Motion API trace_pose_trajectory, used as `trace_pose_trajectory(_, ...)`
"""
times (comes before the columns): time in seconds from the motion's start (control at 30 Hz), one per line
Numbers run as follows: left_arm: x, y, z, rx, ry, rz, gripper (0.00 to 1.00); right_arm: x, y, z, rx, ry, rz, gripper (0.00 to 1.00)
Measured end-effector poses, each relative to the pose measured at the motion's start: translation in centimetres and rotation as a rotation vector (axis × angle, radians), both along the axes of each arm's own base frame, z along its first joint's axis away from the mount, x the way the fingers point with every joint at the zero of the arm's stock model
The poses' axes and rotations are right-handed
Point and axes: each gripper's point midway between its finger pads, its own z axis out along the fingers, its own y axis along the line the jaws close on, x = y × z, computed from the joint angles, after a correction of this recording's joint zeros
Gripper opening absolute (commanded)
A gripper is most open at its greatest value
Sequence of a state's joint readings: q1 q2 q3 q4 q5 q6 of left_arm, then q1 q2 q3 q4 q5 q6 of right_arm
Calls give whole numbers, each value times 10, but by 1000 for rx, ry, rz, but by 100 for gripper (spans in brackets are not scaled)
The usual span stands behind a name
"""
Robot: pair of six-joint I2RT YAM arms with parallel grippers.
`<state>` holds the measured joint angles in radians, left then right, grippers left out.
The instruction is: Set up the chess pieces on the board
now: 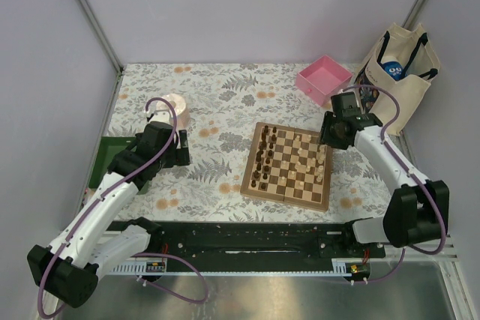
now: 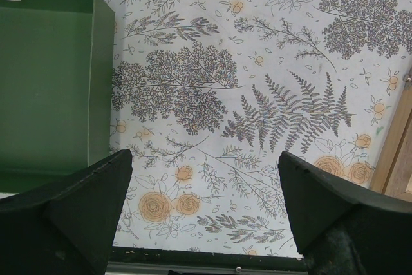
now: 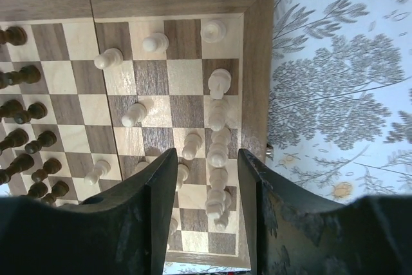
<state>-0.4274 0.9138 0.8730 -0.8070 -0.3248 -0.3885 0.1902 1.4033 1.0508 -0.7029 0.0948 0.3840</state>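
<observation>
The board (image 1: 285,194) lies right of the table's middle. Dark chess pieces (image 1: 261,159) stand along its left side and pale ones (image 1: 319,164) along its right. In the right wrist view the pale pieces (image 3: 219,82) fill the rightmost column of the board (image 3: 254,62), with others loose on nearby squares. The dark pieces (image 3: 26,111) line the left edge. My right gripper (image 3: 206,159) hangs open over that pale column at the board's far right corner (image 1: 328,142), and its fingers touch no piece. My left gripper (image 2: 205,159) is open and empty over the cloth, left of the board (image 1: 180,151).
A green tray (image 2: 45,82) sits at the table's left edge (image 1: 99,162). A pink square tray (image 1: 323,79) and a canvas bag (image 1: 397,73) stand at the back right. A round pale container (image 1: 175,108) is behind the left arm. Floral cloth covers the table.
</observation>
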Motion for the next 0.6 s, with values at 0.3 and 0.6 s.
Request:
trace_pose_trajectory(0.3, 0, 0, 1, -4, -2, -2, 99, -9, 30, 43, -33, -110, 147, 52)
trace_pose_trajectory(0.6, -1, -1, 1, -9, -1, -5, 99, -38, 84, 2, -1, 10, 303, 50)
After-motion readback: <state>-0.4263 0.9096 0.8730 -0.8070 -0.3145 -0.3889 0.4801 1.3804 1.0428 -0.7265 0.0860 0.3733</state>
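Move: The white piece I go for, which looks like a knight, stands some 8 cm to the left of my right hand, 4 cm back and 5 cm below. One pawn is level with my hand and about 8 cm left; another stands 4 cm to the right of the knight, level with it. A third white piece is one square nearer me behind the knight, slightly left. From my left hand the knight lies roughly 41 cm right, 3 cm ahead and 11 cm below. Already clear of the white back rank, my empty right hand goes on rising about 4 cm, then swings left and somewhat back over the board, some 9 cm across, and sinks to its starting height above the loose knight. I turn the wrist about 15 degrees counter-clockwise on the way and keep the fingers half open, touching nothing. ##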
